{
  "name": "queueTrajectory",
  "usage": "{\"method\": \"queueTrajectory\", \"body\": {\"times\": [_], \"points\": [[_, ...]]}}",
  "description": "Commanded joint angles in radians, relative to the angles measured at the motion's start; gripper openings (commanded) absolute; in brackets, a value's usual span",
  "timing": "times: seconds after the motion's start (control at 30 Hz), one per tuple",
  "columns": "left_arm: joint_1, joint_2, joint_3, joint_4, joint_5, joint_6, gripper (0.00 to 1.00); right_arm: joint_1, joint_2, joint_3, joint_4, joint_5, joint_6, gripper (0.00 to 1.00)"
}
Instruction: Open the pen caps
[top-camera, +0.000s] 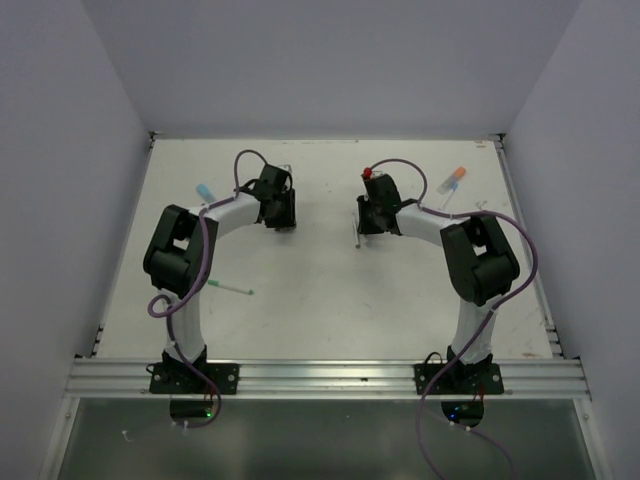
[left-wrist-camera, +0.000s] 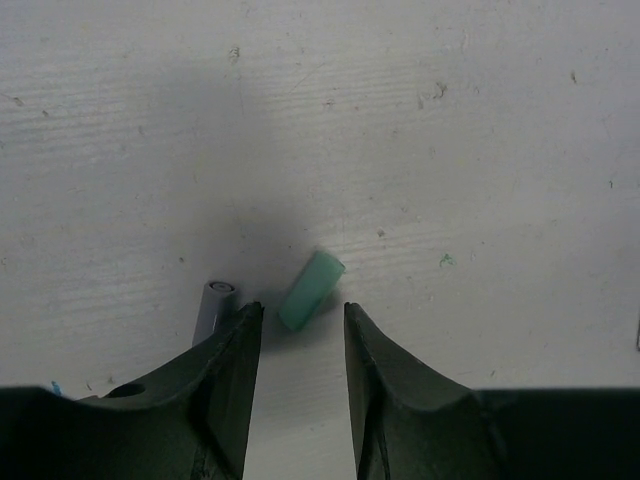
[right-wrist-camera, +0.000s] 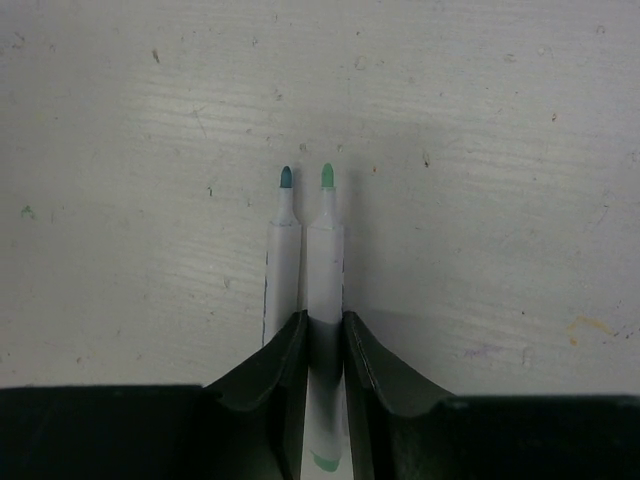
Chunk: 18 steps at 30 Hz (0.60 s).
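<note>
In the left wrist view a short green pen cap (left-wrist-camera: 311, 289) lies loose on the white table, just ahead of my left gripper (left-wrist-camera: 300, 312). Its fingers stand apart with nothing between them. A grey tube end (left-wrist-camera: 213, 308) is half hidden behind the left finger. In the right wrist view two uncapped pens lie side by side. My right gripper (right-wrist-camera: 325, 325) straddles the green-tipped pen (right-wrist-camera: 325, 250), and the teal-tipped pen (right-wrist-camera: 283, 255) lies against its left side. From above, the left gripper (top-camera: 281, 216) and right gripper (top-camera: 366, 228) are at mid-table.
A marker with a light blue cap (top-camera: 205, 190) lies at the back left and one with an orange cap (top-camera: 453, 180) at the back right. A thin green-tipped pen (top-camera: 228, 290) lies near the left arm. Raised rails edge the table (top-camera: 320, 310).
</note>
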<state>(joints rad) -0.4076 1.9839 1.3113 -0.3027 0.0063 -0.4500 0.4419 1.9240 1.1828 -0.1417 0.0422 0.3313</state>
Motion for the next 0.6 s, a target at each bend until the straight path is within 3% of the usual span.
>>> {"method": "queueTrajectory", "body": {"times": [0.0,0.2,0.3,0.4,0.57], "points": [[-0.011,-0.042,0.000,0.022,0.049,-0.006,0.42,-0.008,0.001,0.008,-0.013,-0.013,0.005,0.25],[-0.031,-0.161,-0.001,0.040,0.115,-0.019,0.51,-0.014,-0.059,0.008,-0.035,-0.002,0.009,0.38],[-0.040,-0.238,-0.021,0.063,0.148,-0.042,0.54,-0.022,-0.110,0.000,-0.050,0.031,0.029,0.52],[-0.065,-0.344,-0.078,0.124,0.198,-0.064,0.57,-0.064,-0.149,-0.009,-0.071,0.093,0.046,0.55],[-0.129,-0.525,-0.219,0.262,0.283,-0.130,0.62,-0.193,-0.166,0.043,-0.196,0.330,0.066,0.62]]}}
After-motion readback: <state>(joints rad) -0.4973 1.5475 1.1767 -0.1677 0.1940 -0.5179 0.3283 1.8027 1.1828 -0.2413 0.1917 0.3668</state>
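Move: Between the left fingers, at their tips, lies the green cap, with the grey cap roughly 3 cm to its left; the green-capped pen is about 17 cm back and 12 cm left of that hand. The right fingers still hold the green-tipped pen on the table, with the teal-tipped pen about 2 cm to its left. From the right hand, the blue-capped pen lies some 10 cm ahead and 19 cm right, and the orange-capped marker about 15 ahead and 20 right. Letting go of the green-tipped pen, the right hand opens wide, then swings about 8 cm right towards the blue-capped pen, rising some 4 cm and turning slightly clockwise. The left hand, fingers spreading farther, lifts about 17 cm off the green cap while drifting right and back, its fingertips tilting outward and to the right. ##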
